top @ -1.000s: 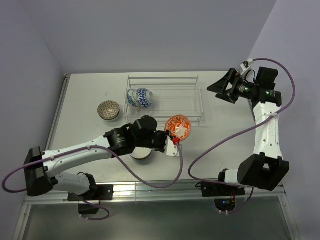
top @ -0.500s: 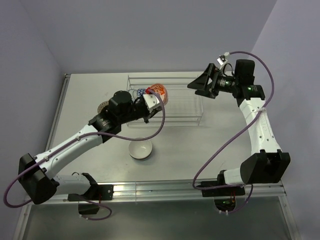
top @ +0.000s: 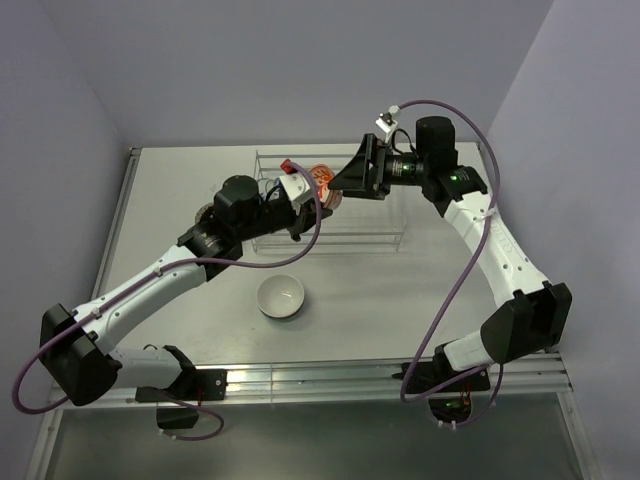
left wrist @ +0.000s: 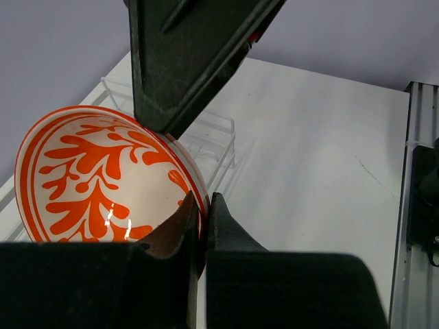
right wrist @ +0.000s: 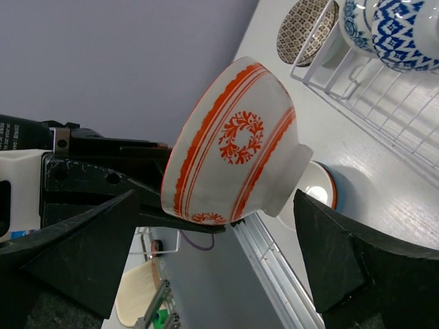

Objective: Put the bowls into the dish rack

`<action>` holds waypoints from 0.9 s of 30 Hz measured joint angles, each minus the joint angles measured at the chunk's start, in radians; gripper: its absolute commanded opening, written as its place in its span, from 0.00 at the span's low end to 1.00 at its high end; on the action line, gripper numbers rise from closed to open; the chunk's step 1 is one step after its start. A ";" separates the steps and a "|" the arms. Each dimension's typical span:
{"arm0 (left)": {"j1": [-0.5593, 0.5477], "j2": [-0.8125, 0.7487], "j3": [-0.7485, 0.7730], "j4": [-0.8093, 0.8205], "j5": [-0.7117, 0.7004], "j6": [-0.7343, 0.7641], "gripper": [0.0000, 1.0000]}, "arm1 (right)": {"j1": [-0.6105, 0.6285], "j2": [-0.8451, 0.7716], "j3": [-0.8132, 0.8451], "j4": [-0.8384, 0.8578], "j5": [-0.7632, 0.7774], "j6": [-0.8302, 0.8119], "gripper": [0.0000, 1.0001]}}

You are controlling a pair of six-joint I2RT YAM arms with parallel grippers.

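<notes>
My left gripper [top: 306,190] is shut on the rim of the orange-red patterned bowl [top: 323,181] and holds it tilted above the clear dish rack [top: 385,226]. The left wrist view shows its fingertips pinching the rim [left wrist: 204,205] of this bowl [left wrist: 96,175]. My right gripper [top: 347,181] is open, with a finger on either side of the bowl [right wrist: 233,147]. The blue-and-white bowl [right wrist: 401,34] stands in the rack's left end [right wrist: 370,92]. The grey-brown bowl [top: 206,214] sits left of the rack. The white bowl [top: 281,296] sits on the table in front.
The table's left edge has a metal rail [top: 118,215]. The right arm's purple cable [top: 450,290] loops over the table's right side. The rack's right half holds no bowls.
My left arm lifted the orange-red bowl from the table near the white bowl and carried it back over the rack. My right arm swung left until its open fingers reached the bowl.
</notes>
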 measured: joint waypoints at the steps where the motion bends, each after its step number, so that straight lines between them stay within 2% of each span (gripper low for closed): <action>1: 0.001 0.000 0.000 0.004 0.003 -0.002 0.00 | 0.008 0.001 0.000 0.003 0.002 0.000 1.00; 10: 0.007 0.000 0.000 0.021 0.010 -0.022 0.00 | 0.027 0.012 0.002 0.024 0.010 0.016 1.00; 18: 0.007 0.000 0.000 0.048 0.010 -0.021 0.00 | 0.029 0.023 -0.045 0.098 -0.023 0.097 0.98; 21: 0.007 0.000 0.000 0.048 0.010 -0.021 0.00 | 0.030 0.023 -0.048 0.112 -0.034 0.116 0.91; 27: 0.007 0.000 0.000 0.049 0.004 -0.015 0.00 | 0.030 0.023 -0.050 0.142 -0.047 0.154 0.65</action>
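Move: The orange bowl, still pinched by its rim in the left gripper, has its middle about 5 cm left of the right hand and 2 cm farther out, level with it. The stacked blue bowls in the rack are some 16 cm farther out, 16 cm left and 26 cm below the right hand; the white bowl is about 11 cm nearer the base, 16 cm left and 30 cm below. From the left hand, the orange bowl's middle is roughly 5 cm ahead, straight across and 2 cm up. Ease the open right gripper about 2 cm left so its fingers straddle the orange bowl, one at the mouth rim and the other beside the foot, tipping the wrist slightly. Then start closing, to about three quarters open, onto the bowl. Meanwhile raise the left gripper about 1 cm, keeping its shut pinch on the rim. ##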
